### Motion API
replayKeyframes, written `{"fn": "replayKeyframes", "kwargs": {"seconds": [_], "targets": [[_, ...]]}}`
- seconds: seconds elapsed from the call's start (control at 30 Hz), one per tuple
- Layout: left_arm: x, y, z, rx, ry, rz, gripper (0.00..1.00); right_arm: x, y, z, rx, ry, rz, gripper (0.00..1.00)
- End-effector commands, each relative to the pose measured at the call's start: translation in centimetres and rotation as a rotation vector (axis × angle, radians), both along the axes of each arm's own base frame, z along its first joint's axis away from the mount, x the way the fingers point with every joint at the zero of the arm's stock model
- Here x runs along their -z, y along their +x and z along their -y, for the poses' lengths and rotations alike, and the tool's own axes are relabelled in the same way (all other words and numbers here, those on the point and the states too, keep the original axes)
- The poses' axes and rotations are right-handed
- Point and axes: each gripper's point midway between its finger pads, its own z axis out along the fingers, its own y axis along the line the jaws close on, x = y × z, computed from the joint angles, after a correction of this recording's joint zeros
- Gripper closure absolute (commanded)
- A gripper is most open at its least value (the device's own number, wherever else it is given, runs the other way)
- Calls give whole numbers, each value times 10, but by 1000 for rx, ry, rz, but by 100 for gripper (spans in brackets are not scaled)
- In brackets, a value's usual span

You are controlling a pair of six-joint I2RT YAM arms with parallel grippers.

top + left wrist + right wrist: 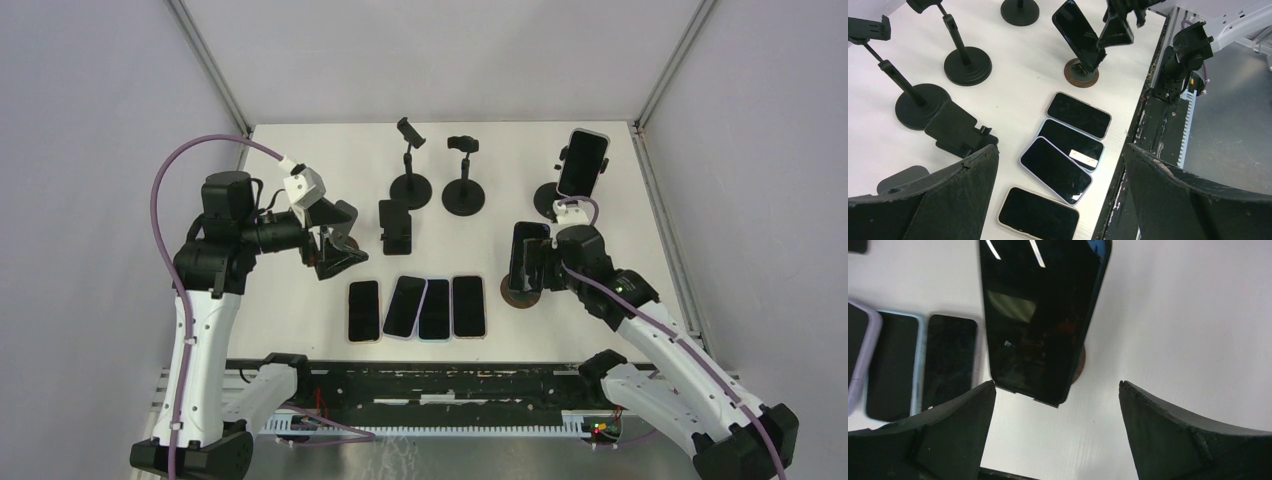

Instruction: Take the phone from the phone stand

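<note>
A black phone (527, 250) stands upright in a stand with a round brown base (519, 293) at the front right. In the right wrist view the phone (1040, 315) is just beyond my fingertips, nearer the left finger (948, 430), with the base (1081, 362) behind it. My right gripper (540, 265) (1057, 385) is open and empty, close to the phone and not touching it. My left gripper (337, 250) (1060, 150) is open and empty above the front left. A second phone (582, 163) sits in a stand at the far right.
Several phones (420, 307) lie flat in a row near the front edge and also show in the left wrist view (1063, 145). Two empty pole stands (410, 168) (463, 180) and a folding stand (396, 226) are at mid-table. The table's front edge is close.
</note>
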Motion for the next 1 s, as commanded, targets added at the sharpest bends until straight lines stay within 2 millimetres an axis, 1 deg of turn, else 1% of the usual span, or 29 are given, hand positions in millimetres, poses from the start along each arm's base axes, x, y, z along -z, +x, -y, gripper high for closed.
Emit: {"fn": "replayKeyframes", "kwargs": {"seconds": [0.0, 0.07, 0.13, 0.3, 0.53, 0.57, 0.6, 0.7, 0.8, 0.87, 0.93, 0.97], "targets": [[-16, -9, 0, -5, -15, 11, 0, 18, 15, 4, 64, 20, 53, 2], [-15, -10, 0, -3, -10, 12, 0, 21, 21, -9, 8, 68, 78, 2], [-13, -10, 0, 3, -9, 5, 0, 26, 28, -15, -14, 80, 76, 2], [-8, -14, 0, 27, -1, -8, 0, 33, 42, -16, -13, 102, 87, 2], [4, -15, 1, 40, 8, -32, 0, 38, 49, -23, -42, 161, 119, 14], [5, -15, 1, 44, 9, -34, 0, 39, 50, -24, -42, 164, 123, 17], [5, -15, 1, 47, 10, -34, 0, 38, 49, -29, -66, 189, 127, 22], [5, -16, 1, 56, 11, -35, 0, 31, 50, -38, -95, 245, 168, 41], [7, -17, 1, 59, 11, -38, 0, 18, 56, -50, -143, 295, 221, 58], [9, -17, 1, 61, 11, -42, 0, 10, 58, -58, -190, 312, 240, 73], [10, -18, 1, 62, 11, -42, 0, 5, 62, -64, -217, 321, 250, 89], [11, -18, 1, 63, 13, -40, 0, 3, 64, -66, -230, 322, 254, 94]]}}
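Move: The phone on the wooden-based stand faces back towards the arms, its middle about 5 cm ahead of the right hand, 3 cm to its left and about level with it. The stand's base is some 14 cm below the hand, 4 cm ahead and 3 cm left. The nearest lying phone is 15 cm left, 1 cm ahead; the other mounted phone 27 cm ahead, 7 cm right. From the left hand, the stand phone lies roughly 33 cm right, 8 cm ahead, 20 cm lower. The phone's lower right edge is what the right hand takes: open fingers sink about 5 cm and ease 4 cm forward around it, then close from wide open to nearly shut, pinching it across its thickness. While closing, the hand swings some 5 cm left and rises a little, rolling about 20 degrees with its left side up. ##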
